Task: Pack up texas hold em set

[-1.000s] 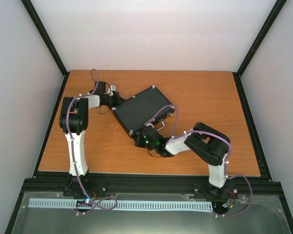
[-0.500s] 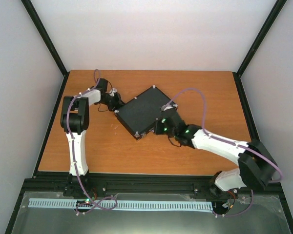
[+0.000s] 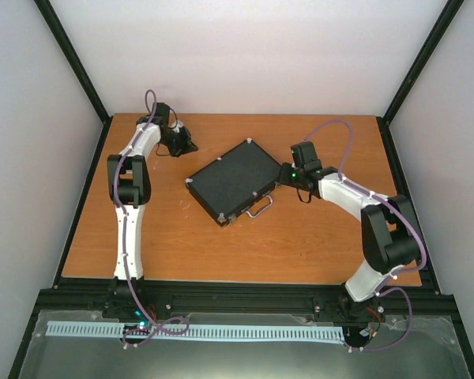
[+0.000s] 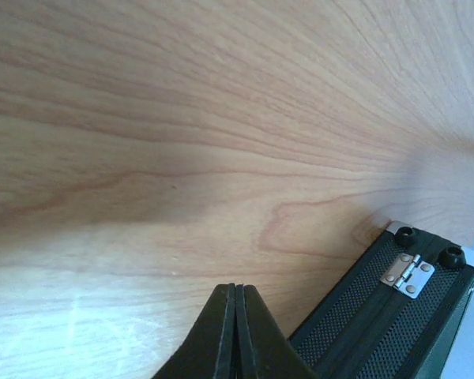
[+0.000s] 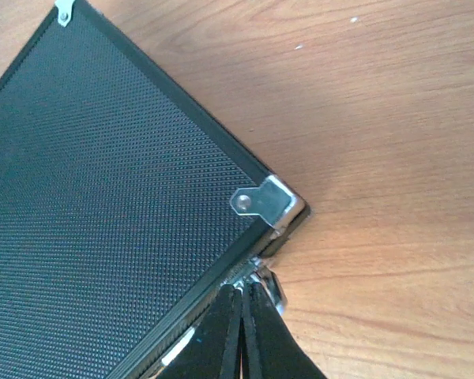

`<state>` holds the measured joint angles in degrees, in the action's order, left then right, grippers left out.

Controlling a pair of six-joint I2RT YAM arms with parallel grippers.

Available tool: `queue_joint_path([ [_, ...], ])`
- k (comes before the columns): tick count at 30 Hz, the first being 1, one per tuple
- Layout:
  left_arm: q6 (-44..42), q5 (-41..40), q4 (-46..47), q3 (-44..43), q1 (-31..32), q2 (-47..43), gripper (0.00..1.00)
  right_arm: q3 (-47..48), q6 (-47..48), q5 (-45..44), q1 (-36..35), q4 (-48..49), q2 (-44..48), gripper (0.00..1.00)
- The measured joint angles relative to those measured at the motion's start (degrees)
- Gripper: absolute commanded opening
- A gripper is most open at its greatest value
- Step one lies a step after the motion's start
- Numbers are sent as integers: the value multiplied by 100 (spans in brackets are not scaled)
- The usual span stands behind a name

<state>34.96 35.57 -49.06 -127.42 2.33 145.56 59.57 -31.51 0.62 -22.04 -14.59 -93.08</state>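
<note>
The texas hold em set is a black flat briefcase [image 3: 233, 180], lid shut, lying at an angle mid-table with its silver handle [image 3: 259, 208] toward the front. My left gripper [image 3: 188, 145] is shut and empty, off the case's back left side; in the left wrist view its tips [image 4: 237, 287] hover over bare wood with the case's hinged edge [image 4: 408, 275] to the lower right. My right gripper [image 3: 287, 175] is shut at the case's right corner. In the right wrist view its tips [image 5: 241, 289] hover above a metal latch just below the silver corner plate [image 5: 267, 200].
The wooden table [image 3: 340, 142] has black frame rails along its left, right and front edges. White walls close in the back and sides. The right arm's purple cable [image 3: 332, 130] arcs above the table behind the right gripper.
The right arm swung from the case's front edge round to its right corner. The left gripper drew back from the case toward the back left. The case shifted slightly and its handle now shows.
</note>
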Motion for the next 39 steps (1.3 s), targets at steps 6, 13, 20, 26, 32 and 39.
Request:
queue_joint_path([
  [6, -7, -2, -221, -125, 236, 114, 1, 166, 68, 468, 129, 160, -612, 3],
  [13, -87, 57, -343, -122, 501, 269, 1, -4, -35, 669, 192, 358, -835, 3],
  [20, -111, 109, -339, -122, 632, 275, 1, -317, -201, 531, 205, 348, -927, 3],
  [26, -74, 249, -313, -177, 708, 341, 1, -308, -350, 466, 221, 490, -1185, 3],
  [32, -15, 387, -203, -273, 793, 437, 1, -267, -492, 564, 282, 804, -1316, 3],
  [39, 286, 643, 133, -400, 824, 599, 1, -704, -514, 815, 348, 1419, -1191, 3],
])
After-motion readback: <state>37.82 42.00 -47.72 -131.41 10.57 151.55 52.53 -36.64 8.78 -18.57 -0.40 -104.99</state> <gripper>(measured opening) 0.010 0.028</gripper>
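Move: The closed case lies askew between the hands: from the left hand its middle is about 15 cm to the right and 13 cm back, nearly level in height, with its far hinge some 17 cm right and level ahead, and its far corner 21 cm right and 3 cm ahead. From the right hand the case's middle is about 17 cm left, 2 cm ahead and 7 cm below; its right corner is 4 cm ahead and 1 cm right, and the handle 8 cm left and 7 cm back. The right hand, fingers shut, sinks some 9 cm beside the case's right corner, swaying only a little forward and back and tipping its fingers about 10 degrees steeper, until the tips are low over the table right next to the latch on the handle side. Meanwhile the left hand, also kept shut, goes about 10 cm right towards the hinged side of the case, easing back and down roughly 2 cm each and turning slightly clockwise, so its tips end up against that edge. ##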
